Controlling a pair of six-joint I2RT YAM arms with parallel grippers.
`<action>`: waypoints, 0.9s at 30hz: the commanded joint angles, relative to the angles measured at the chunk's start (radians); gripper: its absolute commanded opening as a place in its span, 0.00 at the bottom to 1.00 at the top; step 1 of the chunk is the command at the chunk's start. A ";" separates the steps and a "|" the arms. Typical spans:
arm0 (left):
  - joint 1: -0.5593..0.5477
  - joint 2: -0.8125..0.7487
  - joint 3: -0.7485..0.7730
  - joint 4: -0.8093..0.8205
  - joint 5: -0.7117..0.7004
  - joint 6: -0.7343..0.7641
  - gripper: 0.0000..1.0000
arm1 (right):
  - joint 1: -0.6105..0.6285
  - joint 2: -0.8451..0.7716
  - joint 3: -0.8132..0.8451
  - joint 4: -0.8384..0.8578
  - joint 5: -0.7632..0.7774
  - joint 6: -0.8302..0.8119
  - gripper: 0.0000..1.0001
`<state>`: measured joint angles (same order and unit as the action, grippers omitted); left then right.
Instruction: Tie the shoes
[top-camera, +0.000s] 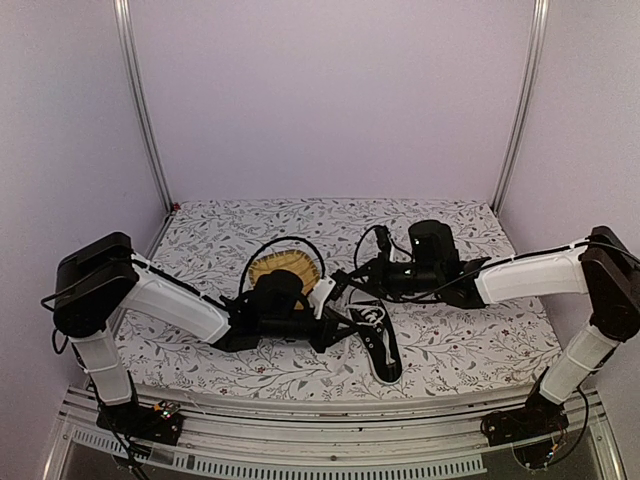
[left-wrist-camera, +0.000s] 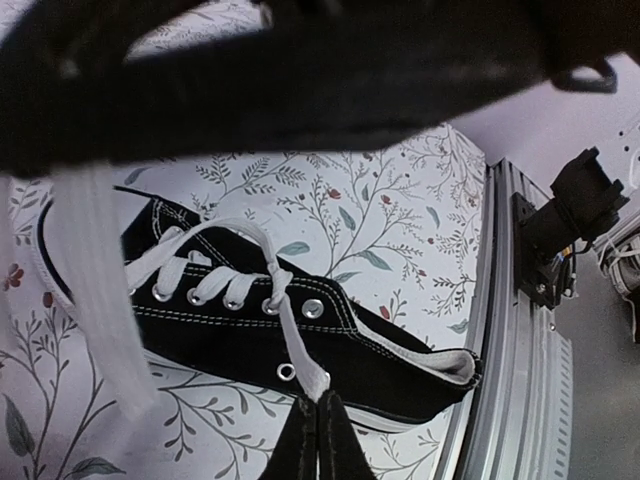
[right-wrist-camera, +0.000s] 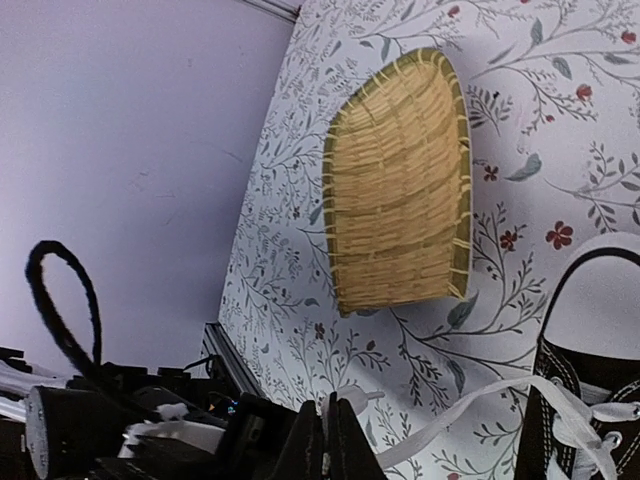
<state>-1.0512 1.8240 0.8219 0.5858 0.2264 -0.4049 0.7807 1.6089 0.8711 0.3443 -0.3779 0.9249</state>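
The shoe (top-camera: 381, 345) is a black low-top sneaker with white laces, lying on the floral cloth near the front edge. In the left wrist view it (left-wrist-camera: 240, 345) lies on its side, and one white lace (left-wrist-camera: 291, 335) runs from the knot at the eyelets down into my left gripper (left-wrist-camera: 318, 402), which is shut on it. My right gripper (right-wrist-camera: 328, 405) is shut on the end of the other lace (right-wrist-camera: 470, 428), which runs in a slack curve back to the shoe (right-wrist-camera: 585, 385). Both grippers (top-camera: 342, 318) (top-camera: 342, 286) meet just left of the shoe.
A yellow woven mat (top-camera: 285, 268) lies behind the left wrist; it (right-wrist-camera: 400, 185) also fills the middle of the right wrist view. The table's metal front rail (left-wrist-camera: 500, 330) runs close to the shoe's heel. Purple walls enclose the table.
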 joint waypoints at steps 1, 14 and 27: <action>-0.011 -0.032 0.008 0.014 0.002 -0.007 0.00 | 0.006 0.018 -0.039 0.028 -0.017 0.007 0.05; 0.004 0.027 0.146 -0.123 0.023 -0.136 0.00 | -0.061 -0.306 -0.274 0.074 0.016 -0.402 0.78; 0.051 0.082 0.189 -0.122 0.092 -0.305 0.00 | 0.005 -0.213 -0.387 0.234 0.050 -0.711 0.80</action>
<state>-1.0206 1.8816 0.9890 0.4648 0.2962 -0.6498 0.7498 1.3472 0.5026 0.4915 -0.3710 0.3138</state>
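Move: The right hand holds a loose lace end above and beyond the left hand; the lace knot it returns towards lies about 5 cm back, 7 cm to its right and 9 cm below. The shoe's toe is some 4 cm ahead, 5 cm right and 14 cm below it, the basket about 10 cm ahead and 15 cm left, 15 cm below. From the left hand, gripping the other lace, the knot is roughly 3 cm ahead, 5 cm right and 3 cm lower. The loose lace end comes free as the right fingers dip about 3 cm and spread wide; that hand then draws right about 7 cm and back 5, rising in an arc and sinking again over the knot, rolling some 30 degrees, forward side up. The left hand keeps its lace pinched, easing right and forward, each about 2 cm, and a little up, with a slight roll. ##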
